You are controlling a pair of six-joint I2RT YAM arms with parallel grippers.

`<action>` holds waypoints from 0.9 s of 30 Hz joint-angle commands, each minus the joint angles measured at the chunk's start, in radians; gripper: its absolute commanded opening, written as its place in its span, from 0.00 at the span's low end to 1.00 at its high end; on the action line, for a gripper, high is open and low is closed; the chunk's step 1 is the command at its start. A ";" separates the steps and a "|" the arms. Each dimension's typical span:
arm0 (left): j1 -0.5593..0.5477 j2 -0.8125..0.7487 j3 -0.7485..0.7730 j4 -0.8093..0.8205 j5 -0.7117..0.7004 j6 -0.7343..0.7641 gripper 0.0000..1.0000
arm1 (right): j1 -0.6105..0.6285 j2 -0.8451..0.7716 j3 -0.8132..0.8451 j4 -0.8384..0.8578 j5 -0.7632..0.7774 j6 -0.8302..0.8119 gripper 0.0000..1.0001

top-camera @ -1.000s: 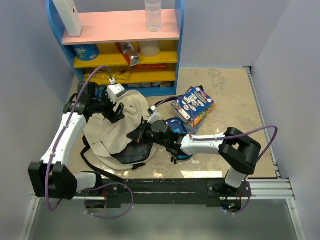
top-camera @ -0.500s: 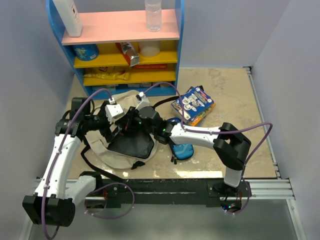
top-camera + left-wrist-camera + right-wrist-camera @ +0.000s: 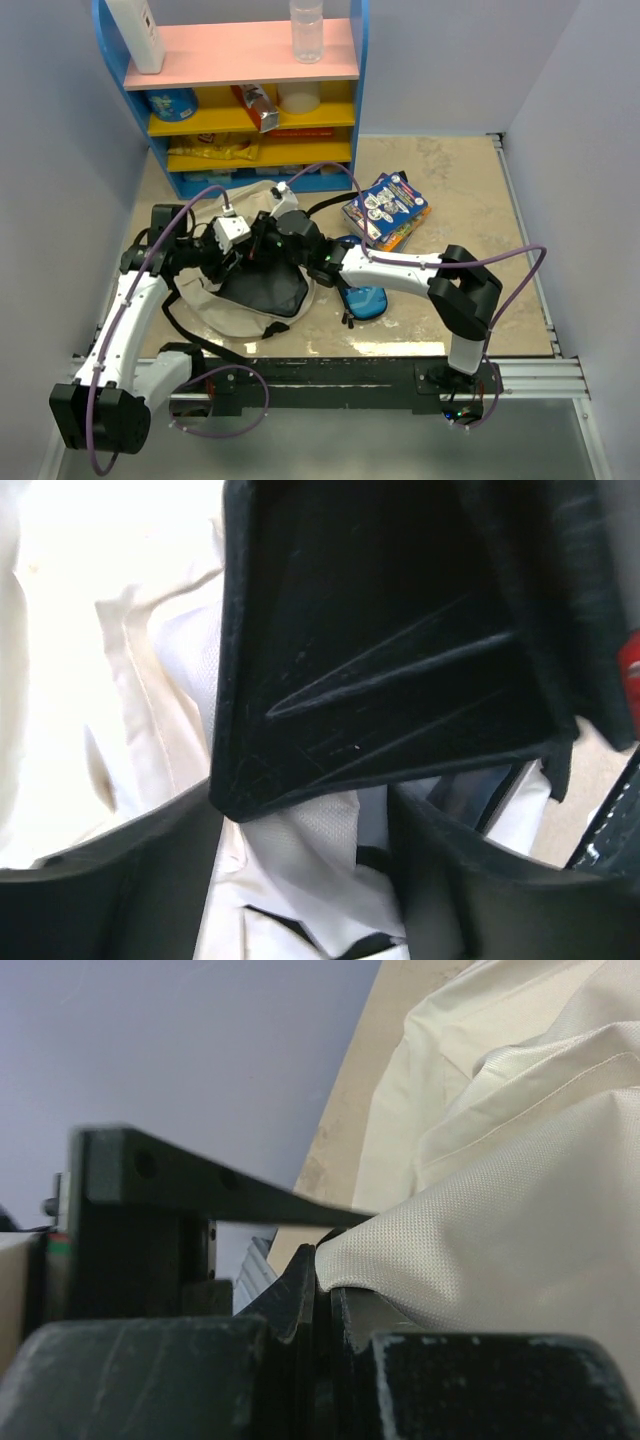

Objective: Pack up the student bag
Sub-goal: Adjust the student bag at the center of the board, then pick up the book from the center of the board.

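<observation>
The student bag, beige with black straps, lies at the front left of the table with its mouth held open onto the dark lining. My right gripper is shut on the bag's beige rim; in the right wrist view the jaws pinch a fold of the fabric. My left gripper sits right beside it at the mouth. In the left wrist view its fingers stand apart over cream fabric, gripping nothing. A black gripper body fills the upper part of that view.
A small blue pencil case lies right of the bag, under my right arm. A colourful box lies further right. A blue, pink and yellow shelf with bottles and packets stands behind the bag.
My right gripper moved from the bag's near side up to its far rim, pulling the flap back and baring the dark lining. My left gripper came down and nearer, beside it.
</observation>
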 commanded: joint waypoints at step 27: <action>0.001 -0.083 0.069 0.039 0.034 0.018 0.00 | -0.381 -0.544 -0.439 -0.438 0.371 -0.148 0.90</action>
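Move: The bag's cream flap edge lies between the left hand's open fingers, about 1 cm to their right and 2 cm below; the bag's dark mouth is some 12 cm to that hand's right, 4 cm back and 8 cm below. The right hand already holds the flap at its fingertips. From it the blue pencil case lies about 27 cm right, 5 cm back and 17 cm below, the books some 34 cm right, 10 cm ahead and 16 cm below. The bag's flap passes from the right hand to the left: the left fingers dip slightly and shut on its edge, then lift it, ending about 6 cm higher. Once they have closed, the right fingers open, let go and swing some 25 cm right towards the pencil case and books, sinking at the end while the hand turns clockwise. ##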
